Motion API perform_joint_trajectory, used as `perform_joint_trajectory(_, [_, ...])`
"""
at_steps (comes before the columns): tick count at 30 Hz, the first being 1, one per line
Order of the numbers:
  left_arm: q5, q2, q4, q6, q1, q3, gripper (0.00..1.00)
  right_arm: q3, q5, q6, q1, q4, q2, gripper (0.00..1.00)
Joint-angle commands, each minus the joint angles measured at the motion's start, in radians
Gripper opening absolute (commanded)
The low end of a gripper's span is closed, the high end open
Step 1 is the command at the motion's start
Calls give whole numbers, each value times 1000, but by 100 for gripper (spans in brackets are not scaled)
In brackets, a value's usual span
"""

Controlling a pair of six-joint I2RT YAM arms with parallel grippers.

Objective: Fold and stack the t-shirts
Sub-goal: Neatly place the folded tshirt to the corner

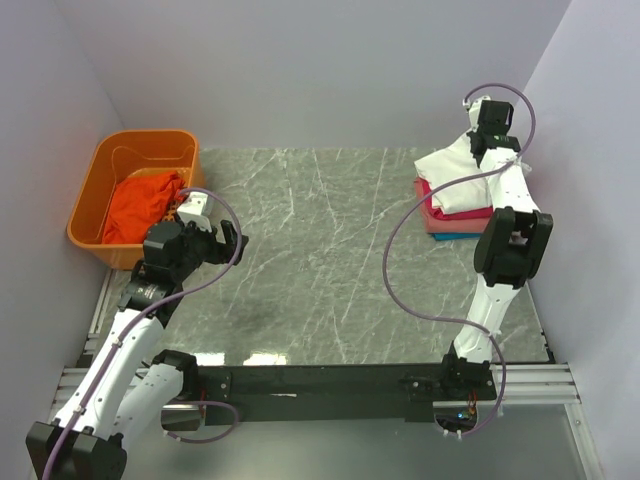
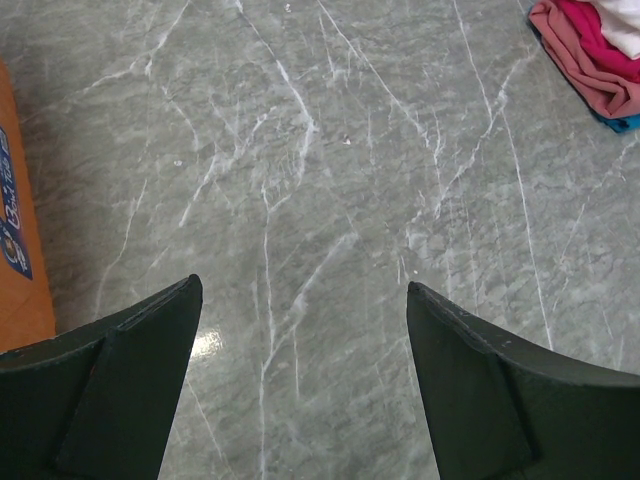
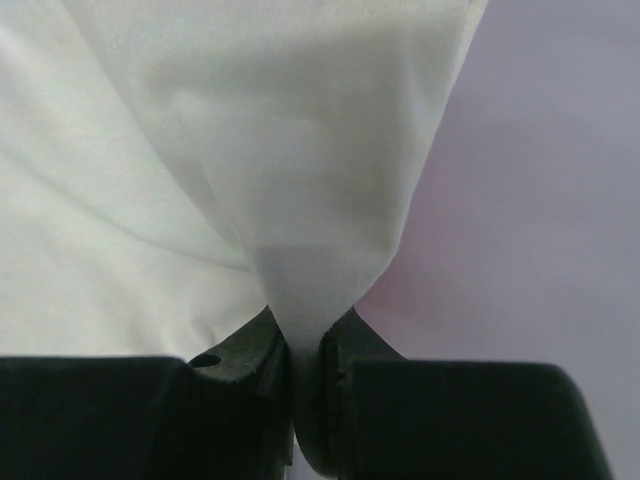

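A white t-shirt (image 1: 456, 182) tops a stack of folded t-shirts (image 1: 448, 222) at the table's back right, with magenta, pink and blue layers under it. My right gripper (image 1: 476, 148) is shut on a pinch of the white cloth at its far edge, which rises to a peak. In the right wrist view that white t-shirt (image 3: 290, 150) fills the left and middle of the frame and narrows into the right gripper (image 3: 305, 370). An orange-red t-shirt (image 1: 140, 205) lies crumpled in the basket. My left gripper (image 1: 232, 240) hangs open and holds nothing over bare table; in its own view the left gripper (image 2: 303, 285) faces marble.
The orange plastic basket (image 1: 120, 150) stands at the back left, its wall (image 2: 20, 260) close beside my left fingers. The stack's edge (image 2: 590, 60) shows far off in the left wrist view. Lilac walls enclose the grey marble table (image 1: 320, 250).
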State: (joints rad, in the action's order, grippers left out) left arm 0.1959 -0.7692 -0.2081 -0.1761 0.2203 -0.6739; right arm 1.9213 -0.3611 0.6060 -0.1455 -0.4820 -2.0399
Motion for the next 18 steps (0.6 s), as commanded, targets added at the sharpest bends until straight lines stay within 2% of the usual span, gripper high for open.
perform_joint_trajectory(1, [0, -5, 19, 20, 1, 0, 88, -5, -47, 15, -25, 112, -23, 0])
perform_joint_trajectory(18, [-9, -25, 16, 21, 1, 0, 89, -48, -93, 34, -72, 181, -117, 1])
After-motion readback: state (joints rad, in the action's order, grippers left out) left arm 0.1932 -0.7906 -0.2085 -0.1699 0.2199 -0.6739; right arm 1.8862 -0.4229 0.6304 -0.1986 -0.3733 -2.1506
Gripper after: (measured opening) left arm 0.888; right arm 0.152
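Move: The crimson shirt on top of the folded stack is what the held white t-shirt is being brought down on; its middle lies roughly 15 cm below the right hand, about 4 cm back and 4 cm to its left. The pink shirt is directly beneath it, some 3 cm lower. The table's far right corner is about 12 cm ahead of that hand, 8 cm right and 21 cm down. From the idle left hand the crimson shirt is some 26 cm ahead, 54 cm right and 15 cm below. The white t-shirt, still pinched in the nearly shut right fingers with its near part already on the stack, is lowered about 5 cm and carried some 4 cm right towards the side wall, slowing towards the end. The wrist yaws about 5 degrees clockwise while the fingers keep their hold. ##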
